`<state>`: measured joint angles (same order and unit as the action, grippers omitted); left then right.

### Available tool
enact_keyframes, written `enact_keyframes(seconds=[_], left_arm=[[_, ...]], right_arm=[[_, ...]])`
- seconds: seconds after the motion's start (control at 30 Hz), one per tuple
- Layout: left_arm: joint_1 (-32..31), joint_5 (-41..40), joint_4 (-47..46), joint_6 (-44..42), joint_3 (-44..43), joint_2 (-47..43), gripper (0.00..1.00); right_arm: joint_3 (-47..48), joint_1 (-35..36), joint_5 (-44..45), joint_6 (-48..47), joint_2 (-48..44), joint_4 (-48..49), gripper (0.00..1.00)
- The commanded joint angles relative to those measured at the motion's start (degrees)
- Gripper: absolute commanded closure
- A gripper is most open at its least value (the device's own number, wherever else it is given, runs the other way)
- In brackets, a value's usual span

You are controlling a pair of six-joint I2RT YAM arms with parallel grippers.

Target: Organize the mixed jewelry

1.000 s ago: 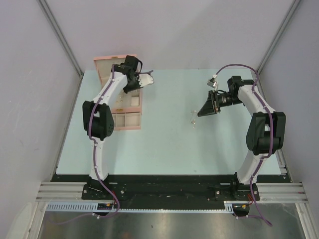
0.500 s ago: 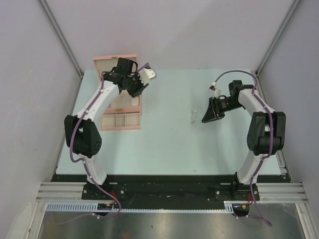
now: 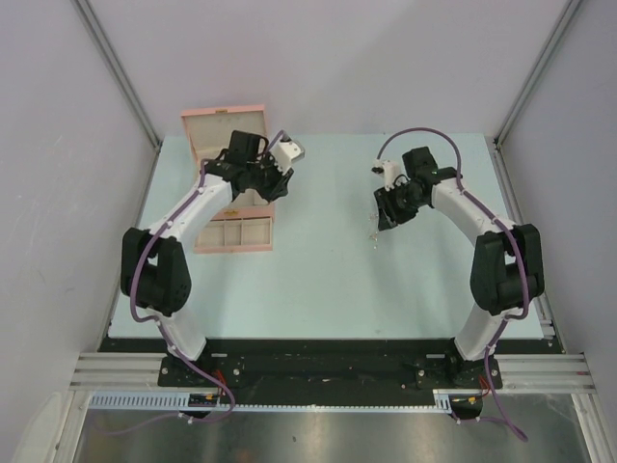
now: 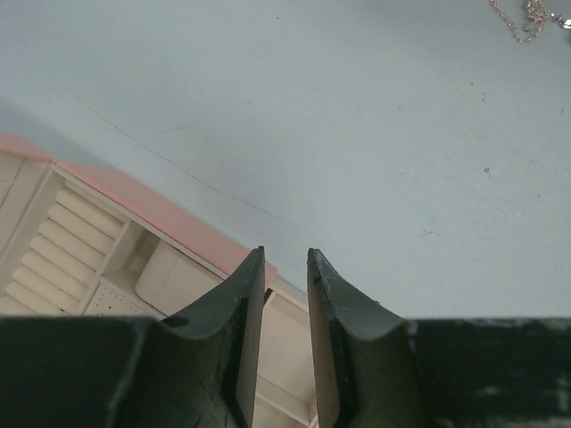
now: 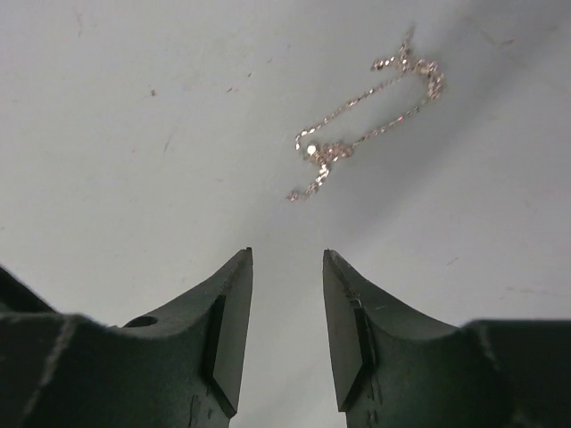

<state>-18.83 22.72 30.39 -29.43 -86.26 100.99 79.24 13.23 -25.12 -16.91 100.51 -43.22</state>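
Note:
The mixed jewelry (image 3: 372, 230) is a thin pale chain with small beads lying on the light table. It shows ahead of the jaws in the right wrist view (image 5: 366, 125) and at the top right corner of the left wrist view (image 4: 528, 14). My right gripper (image 3: 386, 210) hovers just right of and behind it, open and empty (image 5: 287, 256). The pink jewelry box (image 3: 232, 247) lies open at the left with cream compartments. Over its right edge (image 4: 156, 214) my left gripper (image 3: 262, 183) stands open by a narrow gap, holding nothing (image 4: 285, 254).
The box's raised lid (image 3: 218, 123) stands at the back left, against the table's far edge. Ring rolls and small cream compartments (image 4: 76, 241) show inside the box. Grey walls and metal frame posts close in the table on both sides.
The right arm has come down just beside the chain, and its jaws have widened. The left gripper has shifted a little nearer over the box's right side.

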Motion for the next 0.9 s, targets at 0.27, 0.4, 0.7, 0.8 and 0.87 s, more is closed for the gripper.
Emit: enact_keyframes(seconds=[0.27, 0.4, 0.7, 0.8, 0.87], left_arm=[[0.2, -4.09, -11.84, 6.49, 7.15, -7.39, 0.7], [0.2, -4.26, -13.34, 6.58, 8.56, -7.82, 0.71], [0.11, -3.91, -14.48, 6.58, 9.88, -7.48, 0.71], [0.2, -3.47, -14.83, 6.4, 10.23, -7.3, 0.71], [0.2, -3.3, -15.01, 6.14, 10.58, -7.12, 0.71]], right_arm=[[0.03, 6.89, 20.11, 6.18, 6.28, 12.72, 0.59], [0.04, 6.98, 22.31, 7.15, 8.03, 15.27, 0.6], [0.82, 6.89, 25.12, 6.98, 10.93, 19.14, 0.6], [1.18, 6.54, 25.12, 7.15, 12.16, 19.93, 0.61], [1.44, 6.37, 25.12, 7.41, 12.69, 20.63, 0.61]])
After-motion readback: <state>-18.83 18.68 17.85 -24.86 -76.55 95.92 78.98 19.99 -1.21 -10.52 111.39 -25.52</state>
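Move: The gold chain necklace lies about 8 cm ahead of the right hand and 3 cm to its left, some 11 cm below, stretched roughly forward and back. The jewelry box's front tray is about 6 cm ahead and 41 cm left of this hand; the box itself is roughly 20 cm ahead and 42 cm left. From the left hand, over the box's right side, the necklace is some 28 cm to the right, 1 cm ahead and 17 cm below. Nothing is touched yet: the empty right hand heads for the necklace, going forward about 6.5 cm and down some 6 cm, with one level stretch forward late in the descent. The wrist turns some 20 degrees as it goes, swinging the fingers from pointing down and left to down and more forward; they stay partly open. ##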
